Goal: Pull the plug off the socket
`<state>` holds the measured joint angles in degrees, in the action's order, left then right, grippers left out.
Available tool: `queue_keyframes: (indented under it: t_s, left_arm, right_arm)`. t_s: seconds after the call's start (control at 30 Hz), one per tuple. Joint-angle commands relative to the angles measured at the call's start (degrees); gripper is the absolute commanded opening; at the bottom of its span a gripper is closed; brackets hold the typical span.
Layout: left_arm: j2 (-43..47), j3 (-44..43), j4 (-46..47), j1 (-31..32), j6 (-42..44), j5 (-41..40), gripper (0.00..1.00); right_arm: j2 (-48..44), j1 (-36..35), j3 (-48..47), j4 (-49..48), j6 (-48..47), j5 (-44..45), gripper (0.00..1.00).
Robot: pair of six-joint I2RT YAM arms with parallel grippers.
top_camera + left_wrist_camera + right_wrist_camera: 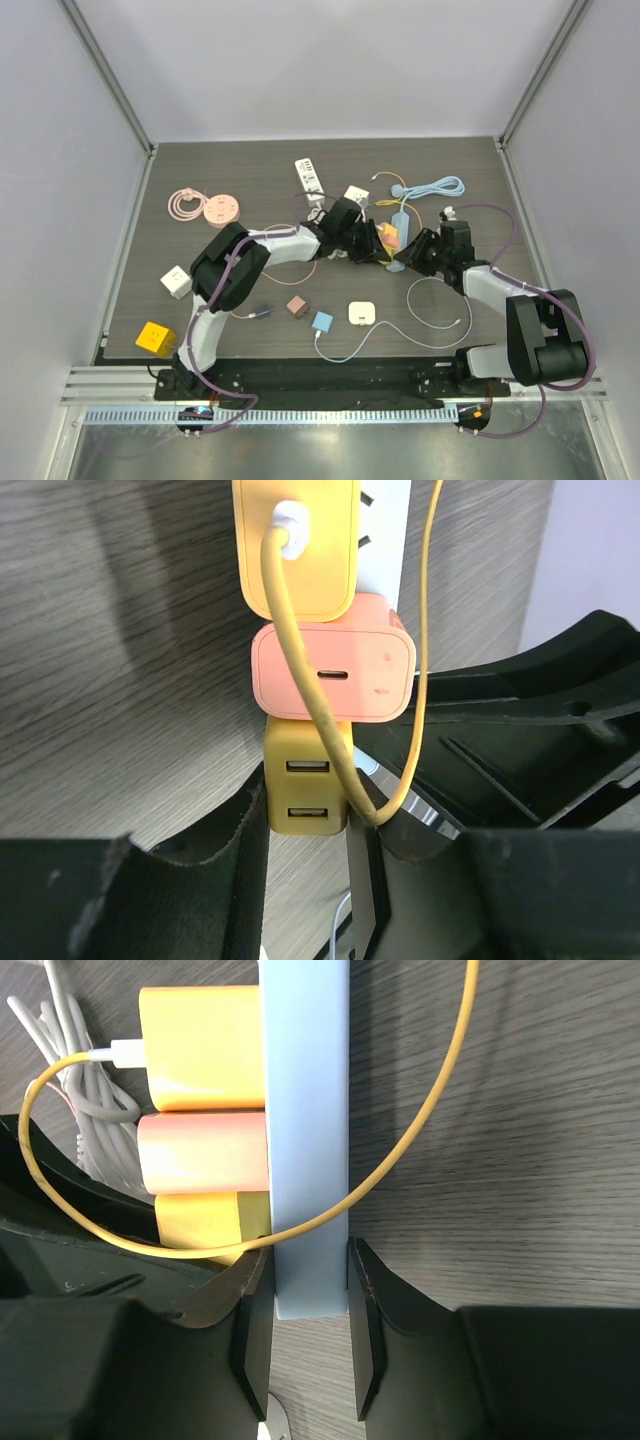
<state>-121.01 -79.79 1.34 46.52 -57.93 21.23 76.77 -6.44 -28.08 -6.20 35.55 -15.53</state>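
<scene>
A light blue socket strip (308,1110) lies at the table's middle (398,243) with three plugs in a row on it: a yellow one (200,1045) with a yellow cable, a pink one (332,670), and a mustard plug with two USB ports (306,790). My left gripper (305,825) is shut on the mustard plug, one finger on each side. My right gripper (310,1310) is shut on the near end of the socket strip. In the top view both grippers (365,240) (412,252) meet at the strip from either side.
A white power strip (310,178), a pink round socket (218,210) and a coiled blue cable (435,188) lie at the back. A white cube (176,282), yellow cube (155,338), brown cube (297,306), blue charger (322,321) and white charger (361,313) sit nearer.
</scene>
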Motion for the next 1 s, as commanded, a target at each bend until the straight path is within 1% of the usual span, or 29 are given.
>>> queue_keyframes:
  t_s: [0.0,0.03,0.07,0.1,0.13,0.17,0.2,0.27,0.33,0.37,0.4,0.43,0.47,0.5,0.57,0.63,0.67,0.73,0.83,0.97]
  left_arm:
    - [5.6,3.2,8.9,-0.6,-5.1,8.6,0.0]
    - [6.0,3.8,10.9,-0.8,-6.2,9.4,0.0]
    - [6.2,3.8,9.4,-0.7,-5.1,9.1,0.0]
    - [6.7,3.1,6.8,-0.6,-3.3,8.0,0.0]
    - [8.0,2.8,4.0,-0.4,-1.5,5.2,0.0]
    - [8.8,2.3,-1.4,-0.3,2.2,3.0,0.0]
    - [9.4,1.8,-4.4,-0.3,3.4,1.5,0.0]
    - [11.2,2.4,-6.2,-0.5,4.4,0.8,0.0]
    - [11.9,4.5,-3.6,-1.3,2.0,3.5,0.0]
    - [12.0,5.7,-1.6,-1.6,0.1,7.4,0.0]
    - [12.1,7.2,5.0,-2.2,-4.3,9.0,0.0]
    - [12.3,8.9,6.6,-2.3,-5.4,9.3,0.0]
    - [12.7,8.8,6.4,-2.2,-5.3,8.7,0.0]
    - [13.2,8.3,5.3,-1.9,-3.4,5.9,0.0]
    - [12.7,6.0,2.5,-1.4,-1.5,3.8,0.0]
    - [10.8,4.5,0.9,-2.0,-2.2,3.6,0.0]
    - [10.6,4.6,1.6,-2.1,-3.0,4.1,0.0]
    - [11.9,6.0,3.5,-2.3,-4.4,2.4,0.0]
    - [13.3,7.2,3.6,-2.5,-5.0,-0.2,0.0]
    - [11.7,4.8,4.7,-2.9,-5.4,1.9,0.0]
  right_arm:
    - [1.2,0.9,-0.7,5.8,-1.1,17.2,0.01]
    - [1.3,0.9,-0.8,5.8,-0.8,17.7,0.01]
    - [1.3,0.9,-0.9,5.8,-0.6,18.2,0.01]
    - [1.5,1.0,-1.0,7.2,-0.5,18.7,0.01]
    - [1.7,1.0,-1.2,7.9,-0.3,19.4,0.01]
    - [1.9,0.9,-1.4,8.0,-0.2,19.7,0.01]
    - [2.2,1.0,-1.6,8.1,0.0,20.0,0.01]
    - [2.5,1.0,-1.8,8.6,0.2,20.6,0.01]
    - [2.9,0.9,-1.8,8.7,0.4,21.1,0.01]
    - [2.9,0.9,-2.0,8.7,0.4,21.3,0.01]
    - [2.9,0.9,-2.1,8.7,0.5,21.2,0.01]
    - [3.0,0.9,-2.1,8.7,0.5,21.3,0.01]
    - [3.0,0.8,-2.1,8.7,0.4,21.2,0.01]
    - [2.9,0.6,-2.1,8.7,0.3,21.2,0.01]
    - [2.5,0.3,-2.1,8.8,0.1,21.2,0.01]
    - [2.1,0.1,-1.9,9.4,0.2,21.8,0.01]
    - [1.5,0.1,-1.9,9.4,0.2,22.0,0.01]
    - [1.1,0.1,-1.7,9.9,0.4,22.5,0.01]
    - [0.8,-0.1,-1.6,10.1,0.5,23.0,0.01]
    - [1.7,-0.4,-2.1,9.6,0.5,23.1,0.01]
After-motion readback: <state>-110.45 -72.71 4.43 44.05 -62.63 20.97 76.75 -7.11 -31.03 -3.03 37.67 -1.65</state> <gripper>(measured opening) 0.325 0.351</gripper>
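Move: The near yellow plug is already between the left gripper's fingers, still in its socket. The pink plug sits about 4 cm straight ahead of that gripper and the far yellow plug about 8 cm ahead. The blue power strip's middle is some 5 cm ahead and 3 cm to the right. The right gripper already pinches the strip's near end, with the near yellow plug roughly 3 cm to its left and 1 cm ahead. Keep both grips shut and pull the near yellow plug left, away from the strip, about 2.5 cm; let the right hand be drawn along a little over 1 cm. Then swing the right gripper back right and forward, about 5 cm, turning clockwise some 10 degrees with the strip, while lifting the left gripper about 5 cm with the plug. ##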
